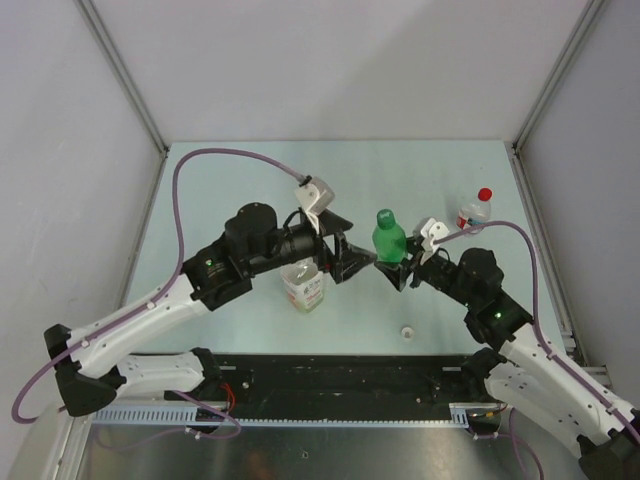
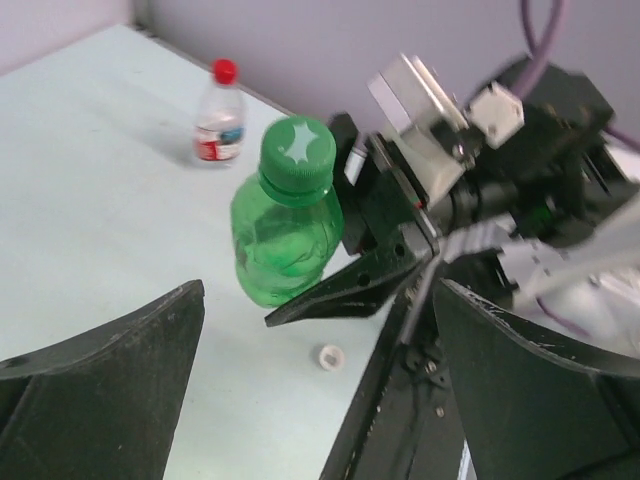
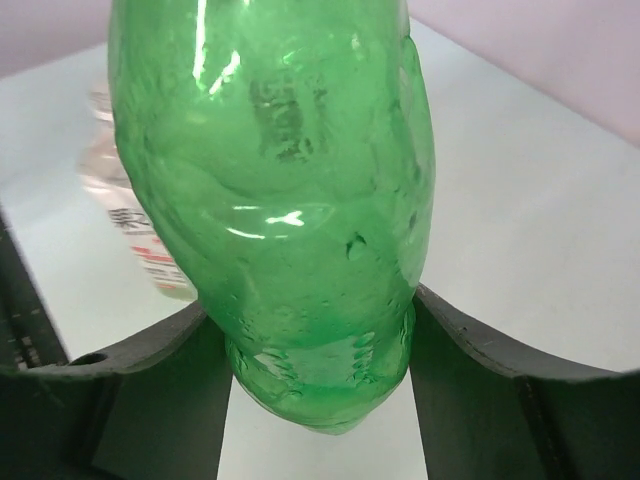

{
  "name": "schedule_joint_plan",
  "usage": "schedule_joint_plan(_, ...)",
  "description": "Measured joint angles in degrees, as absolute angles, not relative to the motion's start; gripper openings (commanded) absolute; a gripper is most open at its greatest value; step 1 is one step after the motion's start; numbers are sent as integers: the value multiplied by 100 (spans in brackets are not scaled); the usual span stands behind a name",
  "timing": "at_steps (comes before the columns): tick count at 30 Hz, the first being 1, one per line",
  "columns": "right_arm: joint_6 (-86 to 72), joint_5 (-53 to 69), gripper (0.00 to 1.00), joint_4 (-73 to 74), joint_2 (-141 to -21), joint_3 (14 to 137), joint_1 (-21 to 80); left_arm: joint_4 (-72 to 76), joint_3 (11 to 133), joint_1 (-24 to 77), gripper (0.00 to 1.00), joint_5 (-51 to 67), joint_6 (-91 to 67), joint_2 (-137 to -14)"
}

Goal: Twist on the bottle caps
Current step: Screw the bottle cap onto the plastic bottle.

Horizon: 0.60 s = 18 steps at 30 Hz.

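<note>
The green bottle [image 1: 389, 240] is held up above mid-table with the green cap [image 1: 385, 217] on its neck. My right gripper [image 1: 401, 264] is shut on its lower body; in the right wrist view the bottle [image 3: 290, 200] fills the gap and both pads touch it. My left gripper [image 1: 358, 255] is open just left of the bottle, holding nothing; its wrist view shows the green cap [image 2: 297, 150] beyond its fingers [image 2: 110, 385]. The red cap [image 1: 485, 194] sits on the small clear bottle [image 1: 472, 212]. The white cap [image 1: 407, 332] lies loose on the table.
A wider clear bottle with an orange label [image 1: 305, 285] stands uncapped under my left arm, close to the green bottle. A black rail [image 1: 350, 375] runs along the table's near edge. Walls enclose the table on three sides.
</note>
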State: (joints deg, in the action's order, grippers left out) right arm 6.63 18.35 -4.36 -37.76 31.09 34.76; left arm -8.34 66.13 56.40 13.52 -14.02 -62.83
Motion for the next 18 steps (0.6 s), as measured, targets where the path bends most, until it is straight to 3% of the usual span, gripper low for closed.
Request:
schedule_joint_plan(9,676,620,0,-187,-4202,3127,3640,-1083,7811,5640,91,-460,-2034,-7183)
schedule_joint_plan(18,858,-148,0,-23,-4383,3201,4012,-1444,8300,5649,73,-1033,-2211,-7922)
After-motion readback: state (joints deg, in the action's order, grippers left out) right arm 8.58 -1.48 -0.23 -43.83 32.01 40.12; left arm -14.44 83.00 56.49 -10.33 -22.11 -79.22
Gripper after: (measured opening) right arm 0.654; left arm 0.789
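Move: Some 5 cm ahead and 5 cm to the right of the left hand, about 1 cm higher, is the green cap, on the plastic bottle that the right hand already grips low down; from that right hand, the cap is about 9 cm up, 1 cm ahead and 1 cm left. From the left hand, the open bottle is about 7 cm ahead, 10 cm left; the white cap 3 cm ahead, 14 cm right, 30 cm down; the red-capped bottle 27 cm ahead, 30 cm right. Swinging forward about 9 cm and slightly right, the left hand arcs up some 3 cm and back down towards the green cap, turning about 25 degrees counter-clockwise as its wide-open fingers begin to narrow. Meanwhile the right hand keeps its grip, lowers the bottle about 4 cm while carrying it some 3 cm forward, and turns clockwise, tilting the cap towards the left fingers. ##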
